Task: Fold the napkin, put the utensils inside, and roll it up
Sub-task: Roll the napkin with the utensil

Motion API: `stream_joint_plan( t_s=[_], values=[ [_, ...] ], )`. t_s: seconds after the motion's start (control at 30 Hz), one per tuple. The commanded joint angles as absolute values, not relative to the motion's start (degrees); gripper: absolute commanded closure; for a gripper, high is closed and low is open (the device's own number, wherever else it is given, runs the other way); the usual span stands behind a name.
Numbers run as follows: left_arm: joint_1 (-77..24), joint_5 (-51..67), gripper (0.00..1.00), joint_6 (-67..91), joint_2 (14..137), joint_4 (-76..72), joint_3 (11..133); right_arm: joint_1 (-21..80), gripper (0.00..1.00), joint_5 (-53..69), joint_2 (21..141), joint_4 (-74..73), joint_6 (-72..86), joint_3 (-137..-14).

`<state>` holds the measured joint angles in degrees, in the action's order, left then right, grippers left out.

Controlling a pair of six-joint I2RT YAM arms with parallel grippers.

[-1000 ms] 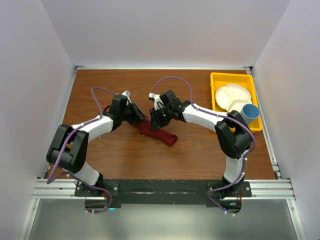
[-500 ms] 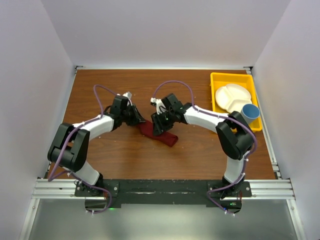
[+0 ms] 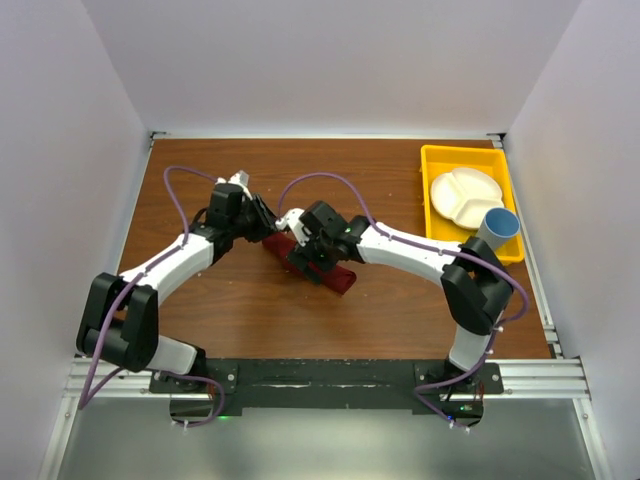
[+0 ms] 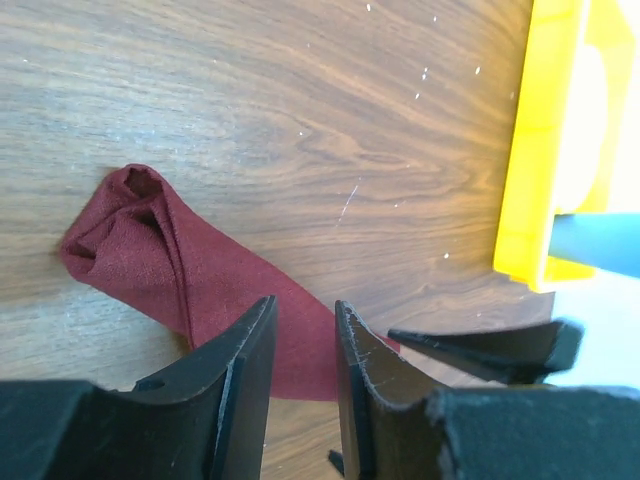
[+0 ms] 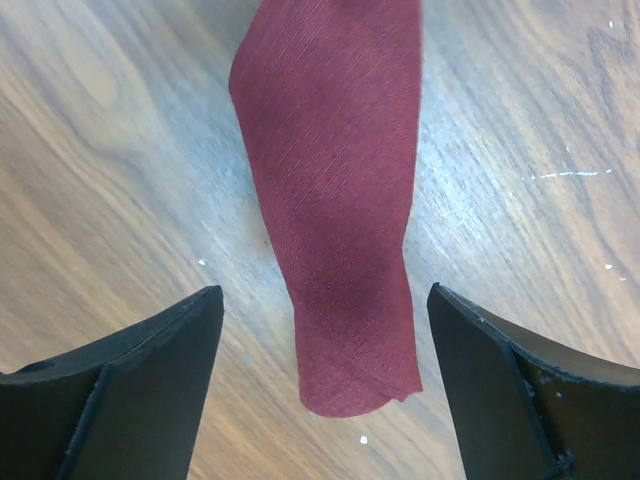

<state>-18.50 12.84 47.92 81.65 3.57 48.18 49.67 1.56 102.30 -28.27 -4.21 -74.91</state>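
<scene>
The napkin lies rolled into a dark red tube on the wooden table, running diagonally under both grippers. In the right wrist view the roll's end sits between the wide-apart fingers of my right gripper, which is open and touches nothing. In the left wrist view my left gripper hovers over the roll, with a narrow empty gap between its jaws. From above, the left gripper is at the roll's far left end. The right gripper is over its middle. The utensils are out of view.
A yellow tray at the back right holds a white divided plate and a blue cup. The tray and cup also show in the left wrist view. White walls enclose the table.
The right gripper has opened wide and let go of the roll. The left gripper has opened slightly. Both grippers have shifted slightly, and the left gripper has moved higher.
</scene>
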Motion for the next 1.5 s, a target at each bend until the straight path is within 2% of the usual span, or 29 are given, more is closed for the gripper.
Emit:
stream_joint_plan(
  t_s=[0.0, 0.37, 0.6, 0.73, 0.77, 0.83, 0.9, 1.1, 1.13, 1.2, 1.37, 1.47],
  values=[
    [-16.70, 14.06, 0.65, 50.44, 79.81, 1.50, 45.97, 52.29, 0.12, -6.76, 103.88, -29.71, -10.28, -75.59],
    [-13.45, 20.04, 0.65, 56.07, 79.63, -5.53, 40.78, 53.88, 0.11, -10.89, 105.91, -27.95, -11.60, -71.46],
    [-13.45, 23.19, 0.65, 59.49, 81.03, -9.04, 40.08, 54.23, 0.18, -14.41, 107.14, -24.70, -10.46, -69.96],
    [-13.62, 25.04, 0.65, 61.43, 82.78, -12.82, 38.85, 54.05, 0.28, -13.27, 107.40, -23.38, -8.97, -69.70],
    [-13.71, 25.66, 0.65, 61.87, 83.40, -13.53, 38.85, 53.97, 0.36, -13.10, 107.58, -23.12, -8.53, -69.87],
    [-14.23, 27.77, 0.65, 62.40, 85.59, -16.07, 39.20, 53.79, 0.40, -11.34, 108.02, -22.59, -7.56, -70.05],
    [-14.76, 28.65, 0.65, 63.37, 86.83, -17.13, 39.64, 53.09, 0.52, -10.20, 108.10, -22.32, -6.34, -70.22],
    [-16.26, 27.95, 0.65, 63.54, 89.73, -17.58, 42.19, 48.17, 0.63, -0.28, 107.49, -22.15, -2.12, -70.93],
    [-16.26, 28.04, 0.65, 63.54, 90.08, -17.67, 42.80, 47.03, 0.64, 6.35, 107.23, -21.89, -1.50, -70.67],
    [-16.26, 28.04, 0.65, 63.63, 90.44, -17.67, 43.24, 43.25, 0.70, 11.58, 107.05, -21.01, 1.47, -70.32],
    [-16.70, 28.65, 0.65, 63.11, 91.23, -17.75, 45.08, 36.75, 0.71, 27.65, 108.63, -20.22, 3.78, -69.96],
    [-17.58, 30.31, 0.65, 63.28, 92.90, -19.77, 45.97, 35.51, 0.71, 30.67, 109.60, -19.69, 4.57, -69.61]
  ],
)
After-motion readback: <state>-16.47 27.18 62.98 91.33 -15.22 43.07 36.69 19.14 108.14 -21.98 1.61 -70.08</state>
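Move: The rolled napkin lies slantwise under the right hand: its middle is about 4 cm ahead, 3 cm left and 7 cm below. Its near end, beside the spot to be gripped, is about 2 cm back and 7 cm right of that hand, and its far end some 11 cm ahead and 13 cm left. From the left hand, the napkin's middle is roughly 3 cm back, 6 cm right and 11 cm below. The napkin roll, close to its near end, is pinched between the right fingers: the wide-open hand sinks about 5 cm and shifts slightly right, closes, then eases forward while the wrist twists clockwise and swings its fingertips left. The left hand, still partly open, dips leftward, rises a little, then slides about 5 cm right and down beside the napkin, rolling some 20 degrees. ##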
